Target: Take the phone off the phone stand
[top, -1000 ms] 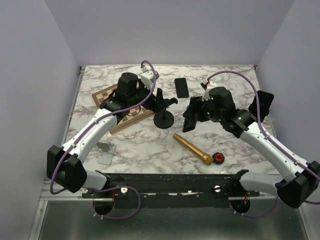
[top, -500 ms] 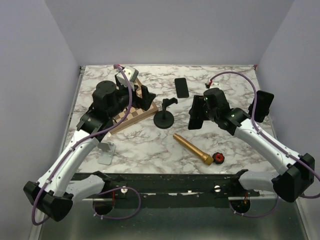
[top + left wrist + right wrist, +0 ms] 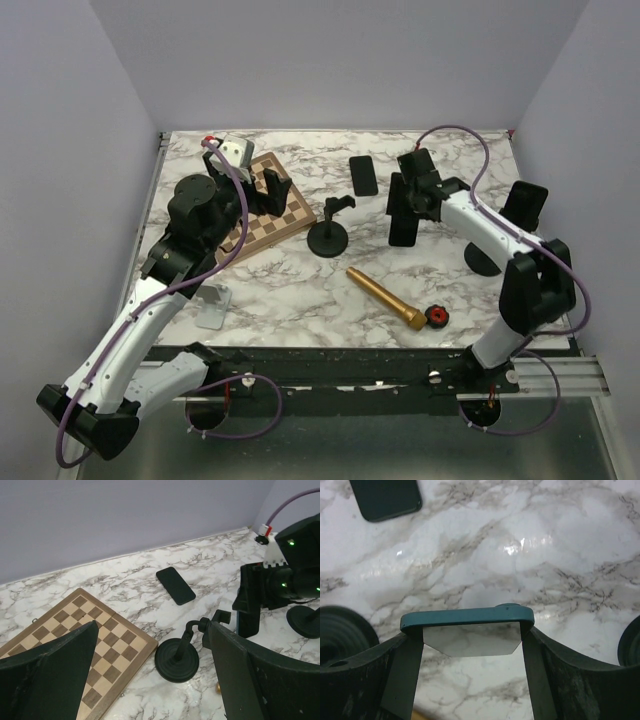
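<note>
The black phone stand (image 3: pixel 328 236) is empty: a round base with a bent arm, standing mid-table; its base (image 3: pixel 178 661) also shows in the left wrist view. To its right my right gripper (image 3: pixel 408 192) is shut on the phone (image 3: pixel 402 230), which hangs upright above the marble. In the right wrist view both fingers of that gripper (image 3: pixel 471 637) clamp the phone's teal case (image 3: pixel 467 616) across its width. My left gripper (image 3: pixel 255 188) is wide open over the chessboard, left of the stand, and this left gripper (image 3: pixel 150 680) holds nothing.
A chessboard (image 3: pixel 268 208) lies at the back left. A second phone (image 3: pixel 363 175) lies flat behind the stand, and another phone (image 3: pixel 526 205) sits on a stand at the right edge. A gold cylinder (image 3: pixel 385 297), a red-black knob (image 3: pixel 436 316) and a metal bracket (image 3: pixel 212 306) lie near the front.
My left gripper, already wide open, drew back left over the chessboard. The right gripper carried the phone right and farther back, away from the stand.
</note>
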{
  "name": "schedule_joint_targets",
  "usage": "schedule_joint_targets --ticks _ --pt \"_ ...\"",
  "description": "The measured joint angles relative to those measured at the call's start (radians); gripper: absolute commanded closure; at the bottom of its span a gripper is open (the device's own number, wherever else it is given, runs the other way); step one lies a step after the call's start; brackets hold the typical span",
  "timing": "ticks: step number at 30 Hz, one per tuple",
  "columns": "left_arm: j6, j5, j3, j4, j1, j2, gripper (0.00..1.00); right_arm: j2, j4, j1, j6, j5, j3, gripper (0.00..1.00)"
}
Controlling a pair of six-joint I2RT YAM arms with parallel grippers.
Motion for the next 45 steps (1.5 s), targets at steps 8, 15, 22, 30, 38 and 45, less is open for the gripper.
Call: schedule_joint_targets --ticks 8,15,22,30,38,45 --pt "-0.005 0.016 0.000 0.008 0.000 0.017 0.01 0.294 -0.022 -0.020 -0.040 0.034 0.294 0.99" --pt "-0.020 0.050 -0.001 0.017 0.008 0.016 0.01 0.472 -0.037 -0.068 -0.076 0.037 0.517 0.99" --pt "-0.057 0.105 -0.002 0.034 0.059 0.023 0.01 0.600 -0.033 -0.114 -0.116 0.035 0.639 0.99" --pt "-0.103 0.164 -0.002 0.043 0.128 0.054 0.01 0.803 -0.051 -0.127 -0.167 0.025 0.901 0.99" --pt "-0.113 0.182 -0.002 0.046 0.131 0.093 0.01 0.866 -0.035 -0.127 -0.187 -0.002 0.964 0.99" --pt "-0.124 0.203 -0.002 0.045 0.135 0.127 0.02 0.893 -0.010 -0.127 -0.187 -0.034 0.997 0.81"
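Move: The held phone is bound for the bare marble just right of the phone already lying on the table. That spot is some 20 cm ahead of the right hand, straight on and about 10 cm lower. The lying phone is about 20 cm ahead and 9 cm left; the emptied phone stand is level with the hand, about 21 cm left. From the left hand the bare spot lies roughly 20 cm ahead, 32 cm right and 34 cm below. The phone, still pinched by its long edges, is carried by the right hand about 21 cm forward and lowered some 9 cm to the marble beside the lying phone. The main reach comes first and slows to a near stop, with the grip kept throughout and the wrist hardly turning. The empty left hand, wide open, eases about 3 cm forward and down. ##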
